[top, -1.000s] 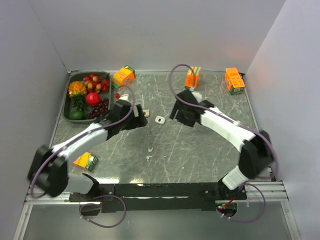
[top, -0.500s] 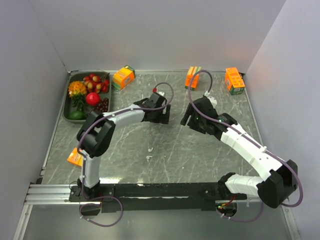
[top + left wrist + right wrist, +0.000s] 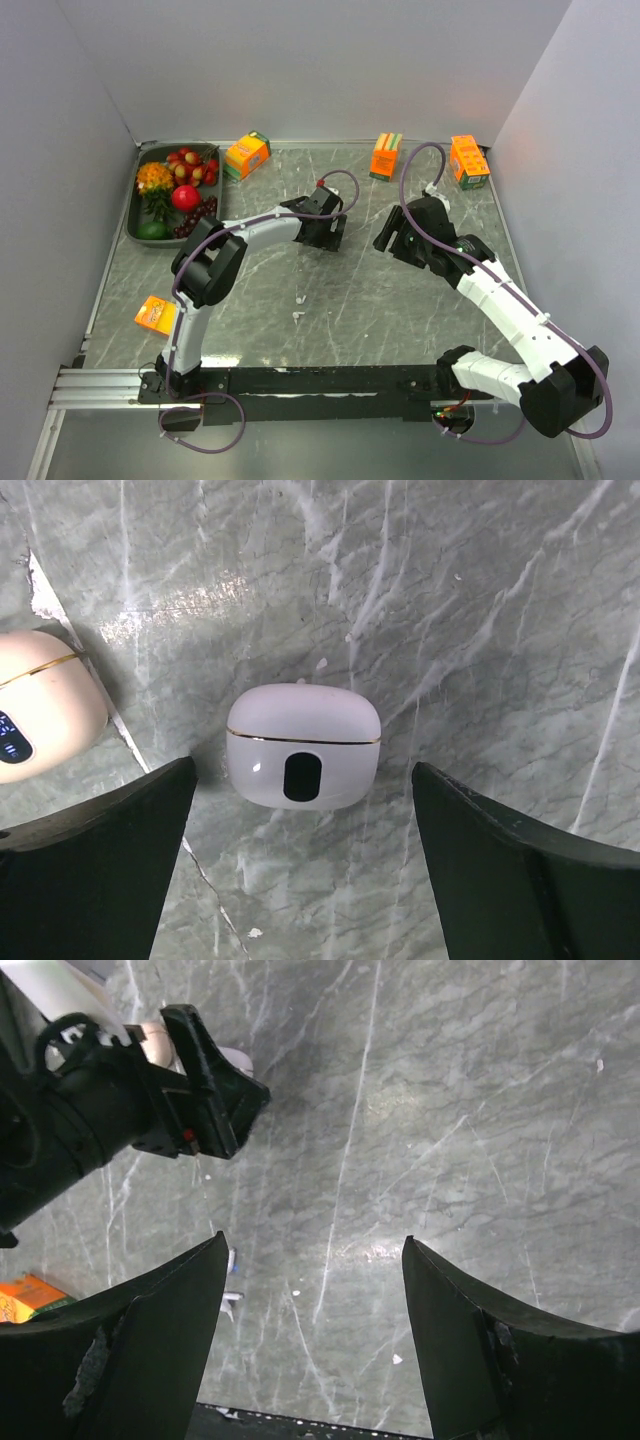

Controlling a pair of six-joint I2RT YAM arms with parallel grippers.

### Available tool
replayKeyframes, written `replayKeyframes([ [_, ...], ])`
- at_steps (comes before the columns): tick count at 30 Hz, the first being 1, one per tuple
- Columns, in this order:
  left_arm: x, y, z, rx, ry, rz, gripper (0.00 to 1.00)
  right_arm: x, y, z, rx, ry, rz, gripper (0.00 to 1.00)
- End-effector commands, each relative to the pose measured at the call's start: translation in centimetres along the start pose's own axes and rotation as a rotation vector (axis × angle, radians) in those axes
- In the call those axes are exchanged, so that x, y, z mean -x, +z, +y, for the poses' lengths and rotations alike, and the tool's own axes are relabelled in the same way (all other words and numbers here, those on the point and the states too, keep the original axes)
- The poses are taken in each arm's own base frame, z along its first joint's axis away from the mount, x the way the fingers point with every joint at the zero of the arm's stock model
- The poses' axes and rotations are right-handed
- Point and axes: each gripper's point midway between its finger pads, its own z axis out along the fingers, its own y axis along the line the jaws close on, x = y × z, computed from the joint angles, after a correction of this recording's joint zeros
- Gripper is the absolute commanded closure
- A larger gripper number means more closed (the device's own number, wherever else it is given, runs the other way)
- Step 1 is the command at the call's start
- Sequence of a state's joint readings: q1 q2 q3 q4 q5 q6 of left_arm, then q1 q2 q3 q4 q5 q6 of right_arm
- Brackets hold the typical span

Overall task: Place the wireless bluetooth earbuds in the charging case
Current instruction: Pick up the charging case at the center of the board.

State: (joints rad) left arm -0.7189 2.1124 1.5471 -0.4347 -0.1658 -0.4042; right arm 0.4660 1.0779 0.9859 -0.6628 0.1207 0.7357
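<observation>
A tan charging case (image 3: 40,720) with a dark spot lies at the left edge of the left wrist view. A shut white case (image 3: 303,748) with a dark oval lies beside it. My left gripper (image 3: 303,772) is open just above the table, with the white case just ahead of the gap between its jaws and touching neither. In the top view my left gripper (image 3: 325,232) hides both cases. Two tiny white earbuds (image 3: 298,307) lie on the table nearer the arm bases; they also show in the right wrist view (image 3: 229,1280). My right gripper (image 3: 395,236) is open and empty (image 3: 312,1240).
A dark tray (image 3: 133,210) of toy fruit stands at the back left. Orange cartons stand at the back (image 3: 247,153), (image 3: 385,155), (image 3: 468,160), and one lies at the near left (image 3: 155,314). Grey walls close three sides.
My left arm has moved right and down, over the two cases. My right arm has drawn back to the right, away from them.
</observation>
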Motion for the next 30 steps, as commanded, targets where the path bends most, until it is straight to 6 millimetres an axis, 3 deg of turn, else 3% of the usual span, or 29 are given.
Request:
replayKeyframes([
  [1, 0.2, 0.4, 0.3, 0.022, 0.038, 0.012, 0.07, 0.2, 0.1, 0.2, 0.042, 0.004, -0.01, 0.22],
  [11, -0.1, 0.9, 0.9, 0.059, 0.105, 0.049, 0.2, 0.5, 0.1, -0.3, 0.044, 0.016, -0.029, 0.22],
  [23, -1.9, 1.6, 1.0, 0.051, 0.119, 0.077, 0.39, 0.5, 0.2, -0.6, 0.036, 0.021, -0.029, 0.22],
  [26, -2.0, 1.5, 1.0, 0.048, 0.12, 0.077, 0.5, 0.5, 0.1, -0.5, 0.04, 0.023, -0.03, 0.22],
  [29, -1.9, 0.8, 1.2, 0.047, 0.113, 0.05, 0.81, 0.7, -0.2, -0.3, 0.049, 0.03, -0.032, 0.22],
  [30, -1.6, 0.4, 1.3, 0.053, 0.107, 0.033, 0.99, 0.8, -0.4, -0.2, 0.055, 0.03, -0.034, 0.22],
])
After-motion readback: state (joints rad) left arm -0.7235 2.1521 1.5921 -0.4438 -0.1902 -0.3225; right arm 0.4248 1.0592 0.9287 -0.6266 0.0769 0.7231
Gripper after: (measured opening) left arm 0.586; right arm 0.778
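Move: The white charging case lies between the left hand's open fingers, about 1 cm ahead of the hand point, level with it sideways, and 1 cm below. The pink case stands some 7 cm to the left of the white one and 4 cm farther out; the two loose earbuds lie roughly 16 cm back and 5 cm left of the left hand. From the right hand the white case is about 12 cm ahead, 15 cm left and 17 cm below. The white case gets its ends pinched by the left fingers, which shut from nearly wide open until the pads meet its two short sides and stop there. Beforehand the left hand eases forward about 1 cm over it, sinking a touch, and then stays put, still pointing steeply down. ##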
